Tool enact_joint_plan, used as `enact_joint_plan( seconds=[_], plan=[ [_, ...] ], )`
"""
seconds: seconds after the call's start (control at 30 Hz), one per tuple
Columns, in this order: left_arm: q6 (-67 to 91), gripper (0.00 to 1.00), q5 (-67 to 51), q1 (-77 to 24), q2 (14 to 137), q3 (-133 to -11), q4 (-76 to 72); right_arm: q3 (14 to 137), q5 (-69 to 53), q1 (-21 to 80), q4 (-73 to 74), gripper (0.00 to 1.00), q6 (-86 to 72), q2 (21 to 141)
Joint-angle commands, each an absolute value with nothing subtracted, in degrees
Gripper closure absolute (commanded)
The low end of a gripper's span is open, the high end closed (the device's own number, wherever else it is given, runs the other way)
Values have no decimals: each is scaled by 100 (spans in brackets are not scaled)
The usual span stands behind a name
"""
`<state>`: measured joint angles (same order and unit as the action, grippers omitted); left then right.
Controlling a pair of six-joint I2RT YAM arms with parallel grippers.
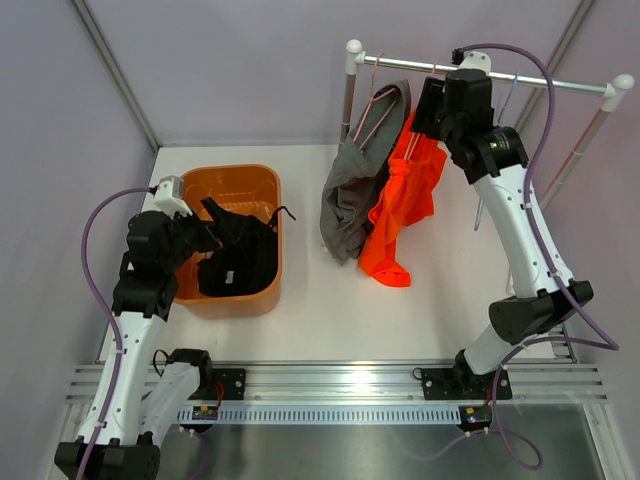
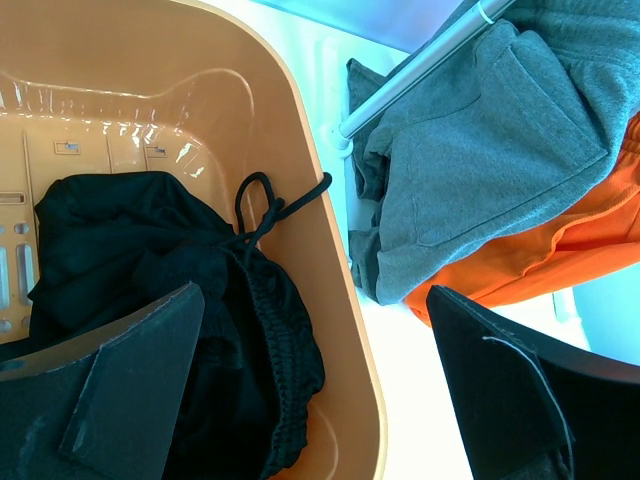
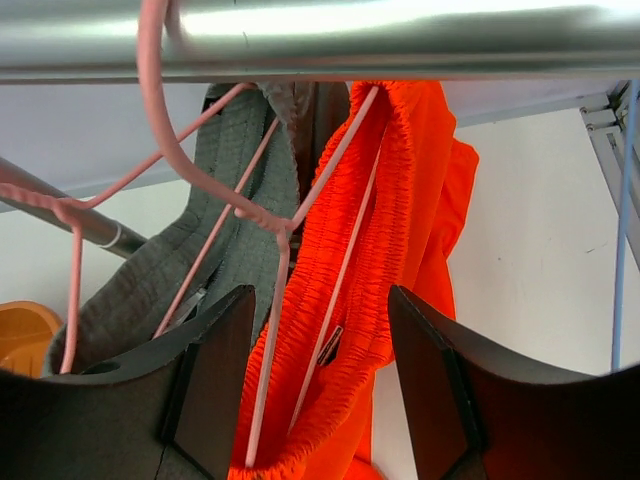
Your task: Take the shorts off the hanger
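Note:
Black shorts (image 1: 238, 262) lie bunched in the orange bin (image 1: 262, 180); their drawstring (image 2: 262, 205) drapes over the bin wall. My left gripper (image 1: 205, 237) hovers over that bin, open and empty (image 2: 315, 293). Grey shorts (image 1: 350, 195) and bright orange shorts (image 1: 405, 210) hang from pink hangers (image 3: 270, 225) on the metal rail (image 1: 480, 75). My right gripper (image 1: 418, 125) is up at the rail, open, its fingers on either side of the orange shorts' waistband (image 3: 385, 200) and the hanger's wires, gripper (image 3: 318, 300). The grey shorts (image 3: 150, 285) hang just left of it.
The rail stands on white posts (image 1: 353, 50) at the back of the white table (image 1: 330, 310). A blue hanger (image 3: 622, 230) hangs right of the orange shorts. The bin's rim (image 2: 340, 300) runs between my left fingers. Lavender-grey walls enclose the back and sides.

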<state>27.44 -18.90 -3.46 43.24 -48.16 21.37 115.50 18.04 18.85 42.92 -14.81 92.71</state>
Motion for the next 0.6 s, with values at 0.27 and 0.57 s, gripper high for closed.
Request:
enact_joint_plan(
  seconds=[0.27,0.57],
  plan=[
    [2584,1,-2039,-334,4359,-4825,2074,11980,2549,2030,3314,36,-1450,9799],
    [2558,1,-2048,-325,4386,-4834,2100,12375,2601,2030,3375,41,-1424,10248]
  ],
)
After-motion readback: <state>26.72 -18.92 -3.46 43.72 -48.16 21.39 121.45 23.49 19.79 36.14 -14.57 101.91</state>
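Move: The neck of the red shorts' pink hanger is close to the right hand: roughly 3 cm ahead, 1 cm left and 4 cm above, with the metal rail 4 cm higher than the neck. The shorts hang about 16 cm below the hand, some 3 cm left and 1 cm ahead. The grey shorts' hanger is about 10 cm left of the neck, level with it. From the idle left hand, the neck is some 40 cm right, 18 cm ahead and 16 cm up. Slide the right gripper forward about 5 cm, almost level, so its half-open fingers pass beneath the rail and come astride the neck of the red shorts' pink hanger. Let the fingertips tip up and turn slightly clockwise, some 5 degrees in all, and don't close them on the hanger yet. ##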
